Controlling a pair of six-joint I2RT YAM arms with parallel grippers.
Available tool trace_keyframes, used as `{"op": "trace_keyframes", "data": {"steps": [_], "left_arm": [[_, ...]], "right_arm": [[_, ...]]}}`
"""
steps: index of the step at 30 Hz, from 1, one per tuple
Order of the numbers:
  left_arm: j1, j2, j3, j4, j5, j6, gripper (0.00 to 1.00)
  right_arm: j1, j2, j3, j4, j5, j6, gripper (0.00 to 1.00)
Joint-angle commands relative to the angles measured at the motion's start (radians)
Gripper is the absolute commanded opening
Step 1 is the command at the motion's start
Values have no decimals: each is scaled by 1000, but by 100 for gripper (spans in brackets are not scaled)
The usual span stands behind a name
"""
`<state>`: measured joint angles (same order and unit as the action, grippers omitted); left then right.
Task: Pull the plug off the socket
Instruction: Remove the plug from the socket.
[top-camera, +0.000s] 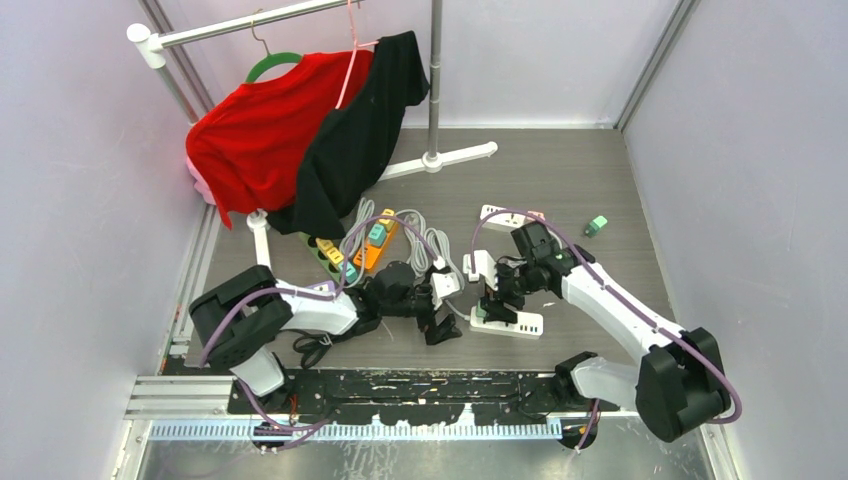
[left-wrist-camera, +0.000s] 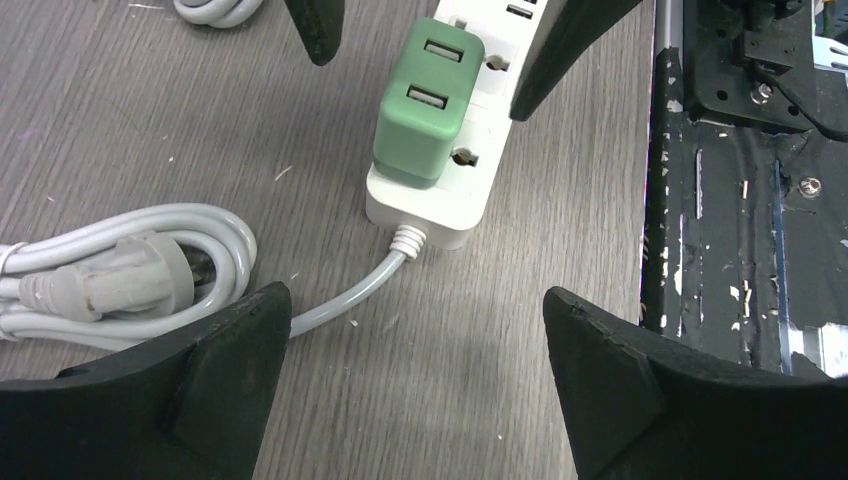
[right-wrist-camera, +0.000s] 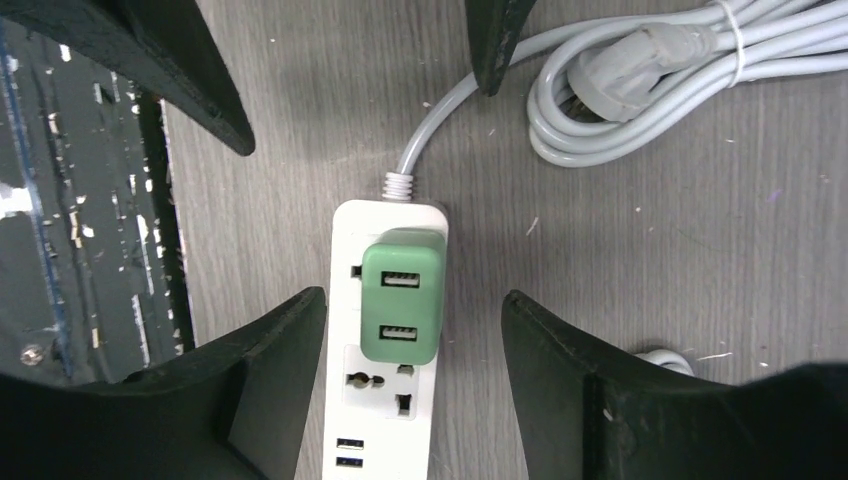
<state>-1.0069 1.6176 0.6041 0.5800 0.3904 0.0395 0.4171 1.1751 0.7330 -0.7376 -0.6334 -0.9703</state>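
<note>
A green two-port plug (right-wrist-camera: 400, 305) sits pushed into the socket of a white power strip (right-wrist-camera: 385, 400) lying flat on the grey table. My right gripper (right-wrist-camera: 410, 300) is open and straddles the strip, one finger on each side of the plug, with a gap still showing at both sides. In the left wrist view the plug (left-wrist-camera: 420, 105) and the strip (left-wrist-camera: 440, 205) lie just beyond my left gripper (left-wrist-camera: 415, 300), which is open over the bare table at the strip's cord end, holding nothing. From above, both grippers (top-camera: 497, 295) (top-camera: 440, 325) meet at the strip (top-camera: 515, 325).
A coiled grey cable (left-wrist-camera: 120, 280) lies beside the strip. The black mounting rail (left-wrist-camera: 740, 200) runs close along the strip's other side. Further back are an orange power strip (top-camera: 375, 245), another white strip (top-camera: 505, 215), a small green adapter (top-camera: 596, 226) and a clothes rack (top-camera: 434, 80) with shirts.
</note>
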Motion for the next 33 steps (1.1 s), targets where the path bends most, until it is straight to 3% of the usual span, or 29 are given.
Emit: {"op": "trace_keyframes", "data": {"steps": [1, 9, 14, 23, 26, 33], "left_arm": [[-5, 18, 27, 141, 24, 25, 95], [-5, 58, 40, 187, 67, 39, 95], [-5, 89, 36, 263, 71, -2, 95], [-5, 165, 34, 379, 74, -42, 95], [-5, 187, 32, 416, 83, -52, 94], [-8, 219, 66, 420, 96, -49, 93]], "right_arm": [[4, -47, -46, 118, 19, 32, 69], [4, -53, -65, 128, -47, 1, 53], [3, -44, -60, 133, -80, -5, 32], [-28, -84, -90, 151, -111, -7, 6], [-49, -105, -97, 149, -132, -18, 2], [-53, -145, -109, 119, -171, -77, 1]]}}
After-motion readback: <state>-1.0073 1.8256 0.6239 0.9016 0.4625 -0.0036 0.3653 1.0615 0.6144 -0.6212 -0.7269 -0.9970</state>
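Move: The green plug in the white socket's left end lies between the right hand's open fingertips, about 1 cm left of and 1 cm below the hand point. The socket's middle is some 5 cm to that hand's right, 1 cm back and 4 cm down; a white cable coil lies 12 cm ahead, 10 cm left and 6 cm down. From the left hand, the socket's middle is about 11 cm right, 1 cm ahead and 4 cm below, the plug 7 cm right, 1 cm ahead and 2 cm below. The right fingers pinch the green plug from its front and back sides, closing by about a third of their range while the hand sinks about 1 cm; it then keeps its grip, rises again by roughly 1 cm and levels slightly. Meanwhile the left hand, fingers wide open, moves about 3 cm right towards the socket's cable end, sinks 1 cm at the last and levels a little. ##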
